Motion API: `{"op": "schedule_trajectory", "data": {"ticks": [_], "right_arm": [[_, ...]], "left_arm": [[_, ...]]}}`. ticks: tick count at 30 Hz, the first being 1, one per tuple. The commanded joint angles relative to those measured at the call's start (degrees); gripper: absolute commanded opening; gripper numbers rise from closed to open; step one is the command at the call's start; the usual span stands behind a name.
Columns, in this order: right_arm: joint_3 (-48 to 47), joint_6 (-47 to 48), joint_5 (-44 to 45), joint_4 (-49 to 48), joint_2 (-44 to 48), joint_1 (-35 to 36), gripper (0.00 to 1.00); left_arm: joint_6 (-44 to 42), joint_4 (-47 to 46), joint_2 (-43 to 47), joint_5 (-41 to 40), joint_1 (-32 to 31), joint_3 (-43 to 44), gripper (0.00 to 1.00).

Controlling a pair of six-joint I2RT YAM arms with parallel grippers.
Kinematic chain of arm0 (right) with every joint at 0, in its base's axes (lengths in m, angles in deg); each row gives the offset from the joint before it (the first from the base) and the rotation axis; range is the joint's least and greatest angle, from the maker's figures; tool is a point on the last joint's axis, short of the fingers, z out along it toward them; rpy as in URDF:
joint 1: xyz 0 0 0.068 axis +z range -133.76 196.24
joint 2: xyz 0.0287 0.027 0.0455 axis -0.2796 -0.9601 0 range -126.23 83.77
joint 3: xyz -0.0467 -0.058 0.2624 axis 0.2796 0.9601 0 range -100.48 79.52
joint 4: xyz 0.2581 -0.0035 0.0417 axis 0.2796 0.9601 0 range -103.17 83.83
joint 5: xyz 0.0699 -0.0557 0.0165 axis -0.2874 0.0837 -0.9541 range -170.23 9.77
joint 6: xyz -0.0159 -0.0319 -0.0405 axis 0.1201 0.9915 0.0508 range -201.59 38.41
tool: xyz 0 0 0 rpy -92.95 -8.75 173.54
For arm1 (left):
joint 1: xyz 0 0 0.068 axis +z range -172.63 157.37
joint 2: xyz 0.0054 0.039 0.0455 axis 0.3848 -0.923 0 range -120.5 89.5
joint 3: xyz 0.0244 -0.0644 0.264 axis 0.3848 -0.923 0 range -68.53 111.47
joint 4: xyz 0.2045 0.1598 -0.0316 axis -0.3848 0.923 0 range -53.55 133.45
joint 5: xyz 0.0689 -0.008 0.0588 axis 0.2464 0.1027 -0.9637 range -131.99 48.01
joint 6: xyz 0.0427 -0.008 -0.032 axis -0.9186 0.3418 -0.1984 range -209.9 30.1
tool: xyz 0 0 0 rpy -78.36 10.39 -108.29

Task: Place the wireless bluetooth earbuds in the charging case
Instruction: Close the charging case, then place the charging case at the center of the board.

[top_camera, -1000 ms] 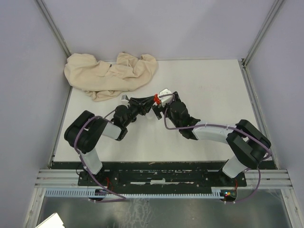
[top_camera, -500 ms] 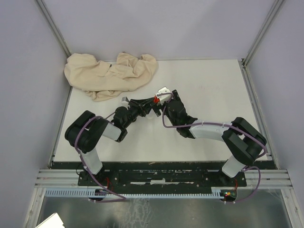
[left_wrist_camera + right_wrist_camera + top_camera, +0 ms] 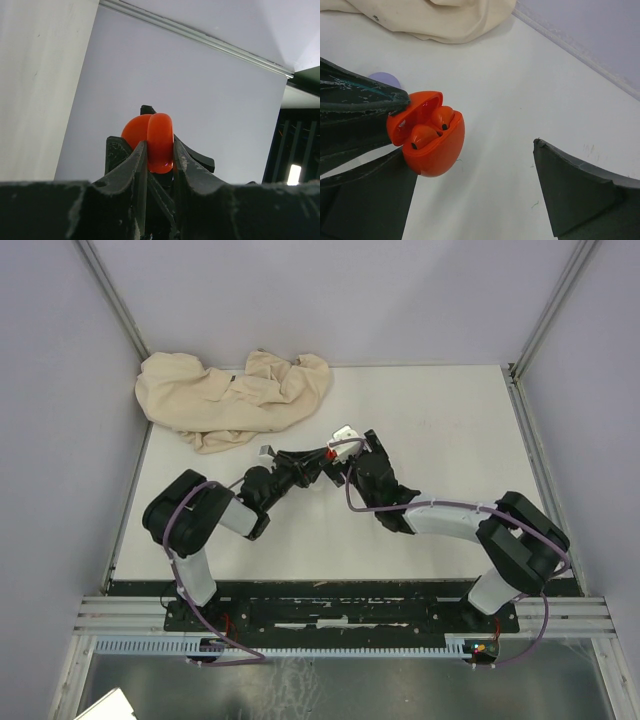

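An orange-red charging case (image 3: 432, 150) hangs above the table with its lid open. Two red earbuds (image 3: 423, 135) sit side by side in its wells. My left gripper (image 3: 160, 148) is shut on the case (image 3: 156, 129), which is pinched between both fingers. In the top view that gripper (image 3: 318, 462) meets the case (image 3: 330, 453) at mid-table. My right gripper (image 3: 470, 150) stands wide open just beside the case, with nothing between its fingers. Seen from above, the right gripper (image 3: 350, 452) faces the left one.
A crumpled beige cloth (image 3: 230, 395) lies at the back left of the white table (image 3: 450, 440). A small white part (image 3: 346, 431) sits on the right gripper. A pale purple round thing (image 3: 385, 79) peeks out behind the left finger.
The right arm swayed slightly left and came back. The left arm edged a little to the right. The case stays held and the right jaws stay wide.
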Motion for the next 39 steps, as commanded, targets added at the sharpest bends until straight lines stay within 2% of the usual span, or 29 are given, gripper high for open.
{"op": "schedule_trajectory", "data": {"ticks": [1, 11, 16, 19, 23, 28, 32, 35, 39], "right_arm": [[0.2, 1.2, 2.4, -0.8, 5.1, 0.0, 1.0], [3.1, 2.0, 7.0, 4.1, 11.0, 0.0, 1.0], [-1.8, -6.8, 13.3, 18.6, 13.6, -2.1, 0.99], [-4.6, -13.0, 9.4, 26.2, 14.9, -5.7, 1.0], [-6.0, -16.5, 6.1, 29.7, 15.8, -7.7, 1.0], [-6.2, -17.0, 4.8, 30.3, 15.7, -8.1, 0.99], [-6.0, -17.5, 3.7, 30.3, 15.9, -8.2, 0.99], [-5.7, -17.7, 3.0, 30.1, 16.2, -8.2, 0.99], [-5.6, -17.6, 2.5, 30.2, 16.5, -8.3, 0.99]], "left_arm": [[1.0, -2.8, -1.4, 0.5, -0.1, 0.3, 0.03], [-0.3, -3.5, -2.9, 2.2, 0.4, 0.9, 0.03], [-6.4, -0.2, -0.8, 7.1, 1.6, 0.8, 0.03], [-14.3, 8.1, 3.4, 9.7, 1.7, -1.0, 0.03], [-24.9, 19.2, 11.1, 9.7, 1.8, -4.8, 0.03], [-41.2, 42.4, 24.2, 4.7, 1.5, -5.2, 0.03], [-48.8, 56.1, 32.6, -0.7, 1.5, -4.9, 0.03], [-50.9, 59.9, 34.8, -2.7, 1.6, -5.7, 0.03], [-51.8, 58.1, 33.8, -3.4, 1.5, -8.3, 0.03]]}}
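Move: Wide open, the right hand has the open red charging case about 4 cm to its left, 1 cm back and slightly above its hand point, beside its left finger. The left hand still grips that case. The bare patch where the case first lay is roughly 7 cm back, 6 cm left and 11 cm below the left hand; at that same depth, the white case lies 1 cm ahead and 3 cm left, the black case level and 12 cm left. Rightward and a little up goes the open right hand, its left finger leaving from behind the lid; it ends about 9 cm to the right, turned some 15 degrees clockwise and tipped down. The left hand first sinks slightly, then carries the gripped case back, down and left towards the bare patch, rolling about 45 degrees, left side rising. ##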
